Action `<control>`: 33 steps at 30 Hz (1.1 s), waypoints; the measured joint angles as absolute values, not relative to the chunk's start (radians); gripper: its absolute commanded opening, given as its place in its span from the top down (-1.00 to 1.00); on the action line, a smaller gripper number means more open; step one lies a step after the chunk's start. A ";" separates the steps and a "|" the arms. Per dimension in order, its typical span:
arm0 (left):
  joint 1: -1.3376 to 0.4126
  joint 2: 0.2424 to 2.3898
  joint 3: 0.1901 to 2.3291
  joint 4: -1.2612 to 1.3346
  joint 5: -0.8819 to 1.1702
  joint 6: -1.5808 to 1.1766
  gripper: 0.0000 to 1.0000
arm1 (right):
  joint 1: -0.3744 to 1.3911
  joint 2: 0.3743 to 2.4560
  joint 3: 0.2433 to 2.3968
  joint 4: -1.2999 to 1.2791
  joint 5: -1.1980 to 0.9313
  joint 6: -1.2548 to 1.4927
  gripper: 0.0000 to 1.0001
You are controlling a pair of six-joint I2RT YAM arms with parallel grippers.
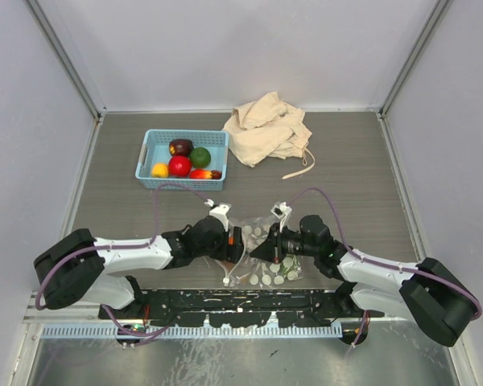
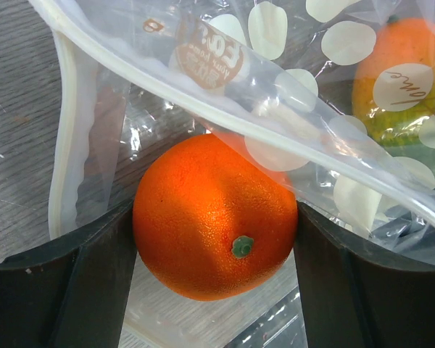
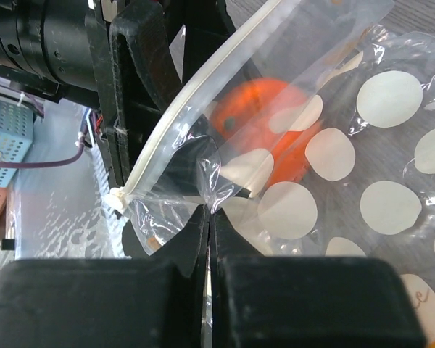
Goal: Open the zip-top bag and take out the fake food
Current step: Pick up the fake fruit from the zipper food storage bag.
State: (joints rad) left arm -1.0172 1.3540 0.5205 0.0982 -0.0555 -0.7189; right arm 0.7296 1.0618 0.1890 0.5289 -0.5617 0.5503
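The zip-top bag [image 1: 267, 261], clear with white dots, lies on the table between both arms with its mouth open. My left gripper [image 1: 235, 241] reaches into that mouth. In the left wrist view its fingers [image 2: 101, 268] press both sides of an orange fake fruit [image 2: 203, 203], under the white zip strip [image 2: 203, 109]. My right gripper [image 3: 211, 212] is shut on a pinch of the bag's film [image 3: 333, 152] just below the zip strip [image 3: 181, 116]. The orange [image 3: 261, 101] shows through the film. Another orange-and-green fruit [image 2: 399, 65] sits deeper in the bag.
A light blue basket [image 1: 147, 151] at the back left holds several fake fruits [image 1: 179, 166]. A beige cloth bag [image 1: 270, 129] lies crumpled at the back centre. Grey walls close in the table on three sides.
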 measured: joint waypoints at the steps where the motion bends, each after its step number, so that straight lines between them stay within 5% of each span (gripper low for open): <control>1: -1.017 1.353 0.519 0.101 -0.056 -0.720 0.21 | 0.730 1.059 0.189 0.525 -0.559 0.548 0.98; 33: -0.908 0.958 0.355 0.144 0.084 -0.835 0.26 | 0.731 0.844 0.168 0.328 -0.480 0.460 0.98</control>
State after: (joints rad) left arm -0.9085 0.9581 0.3553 0.1444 0.0845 -0.8352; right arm 0.7311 0.8440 0.1680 0.3279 -0.4801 0.4603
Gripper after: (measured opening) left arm 0.762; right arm 0.034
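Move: The left gripper still holds the orange, inside the bag's mouth, with the blue basket it is bound for about 24 cm ahead and 14 cm to the left. The two-coloured fruit left in the bag lies some 16 cm right and 3 cm back from the left hand; the zip's white end is about 10 cm back and 2 cm left. From the right hand, shut on the bag's film by the mouth, the orange is roughly 5 cm left, 2 cm ahead and 4 cm lower. Keep the left gripper's hold on the orange, ease it a little to the left, then lift it about 7 cm up through the bag's mouth and clear of the rim, swinging the fingers some 20 degrees up towards level. Meanwhile keep the right fingers pinched on the film and draw the bag's edge about 2 cm to the right, away from the orange. ##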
